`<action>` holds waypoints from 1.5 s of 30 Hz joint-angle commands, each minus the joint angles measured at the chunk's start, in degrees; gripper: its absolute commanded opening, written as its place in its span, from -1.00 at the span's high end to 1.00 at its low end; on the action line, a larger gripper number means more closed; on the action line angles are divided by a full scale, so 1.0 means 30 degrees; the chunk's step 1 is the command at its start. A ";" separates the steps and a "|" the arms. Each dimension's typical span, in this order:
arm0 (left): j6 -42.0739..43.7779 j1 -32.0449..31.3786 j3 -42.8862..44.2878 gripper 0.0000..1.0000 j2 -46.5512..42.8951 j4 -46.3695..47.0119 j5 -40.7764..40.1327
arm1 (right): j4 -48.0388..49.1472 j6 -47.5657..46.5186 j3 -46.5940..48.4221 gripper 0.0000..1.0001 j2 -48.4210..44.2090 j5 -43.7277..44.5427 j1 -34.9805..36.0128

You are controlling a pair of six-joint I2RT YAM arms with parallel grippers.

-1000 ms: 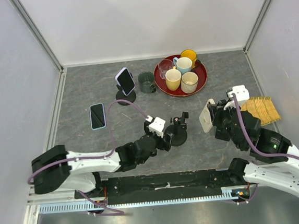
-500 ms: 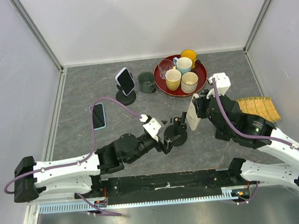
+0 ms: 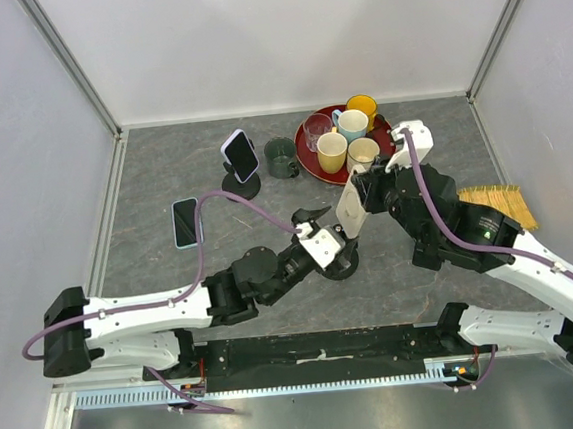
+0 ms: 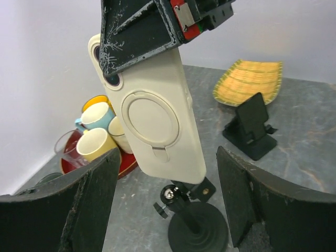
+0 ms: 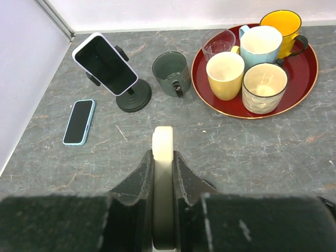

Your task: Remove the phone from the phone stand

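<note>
My right gripper (image 3: 358, 200) is shut on a cream phone (image 3: 351, 209), held on edge above the table; the right wrist view shows its thin edge (image 5: 163, 173) pinched between the fingers (image 5: 137, 184). In the left wrist view the phone's back with a round ring (image 4: 157, 115) hangs just over the head of a black stand (image 4: 197, 223); I cannot tell if they touch. My left gripper (image 4: 178, 210) is open, its fingers either side of the cream phone's lower end.
A second phone on a black stand (image 3: 240, 156) is at the back left, with a flat blue-cased phone (image 3: 186, 221) nearby. A green mug (image 3: 281, 158), a red tray (image 3: 387, 155) of cups, a bamboo mat (image 3: 502, 208) and a small black holder (image 4: 252, 126) are around.
My right gripper has carried the cream phone left and toward the back, from beside the stand to over it. My left arm has shifted right, bringing its open fingers up to the cream phone.
</note>
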 commanded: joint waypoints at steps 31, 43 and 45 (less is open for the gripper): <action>0.6679 -0.0762 0.2415 0.05 0.5884 0.8567 -1.1212 | 0.4859 0.3603 -0.0857 1.00 -0.0381 -0.1260 0.0019; 0.4251 -0.0792 0.1478 0.96 0.4013 0.5993 -1.1534 | 0.5826 0.4454 -0.2292 -0.35 -0.1084 -0.1145 0.0019; 0.3084 -0.0791 0.1302 0.96 0.3572 0.4709 -1.1476 | 0.5972 0.4570 -0.2585 -0.64 -0.1435 -0.0853 0.0019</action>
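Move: The phone, still pinched near its upper end by the right gripper, hangs with its middle about 5 cm ahead, 4 cm right and 2 cm above the open left gripper; from the right gripper it is about 1 cm ahead, 2 cm left and 5 cm below. The emptied phone stand is some 22 cm below the left gripper, 4 cm ahead and 2 cm right; the mug tray is roughly 36 cm ahead, 6 cm right and 28 cm below. Bring the left gripper forward about 6 cm to the phone's lower part, swinging it some 30 degrees counter-clockwise and easing it slightly left and down, then pinch the phone. Meanwhile shift the phone 3 cm left with the right gripper, rolling about 20 degrees so its lower end swings left, and open the right fingers once the left ones have closed. ##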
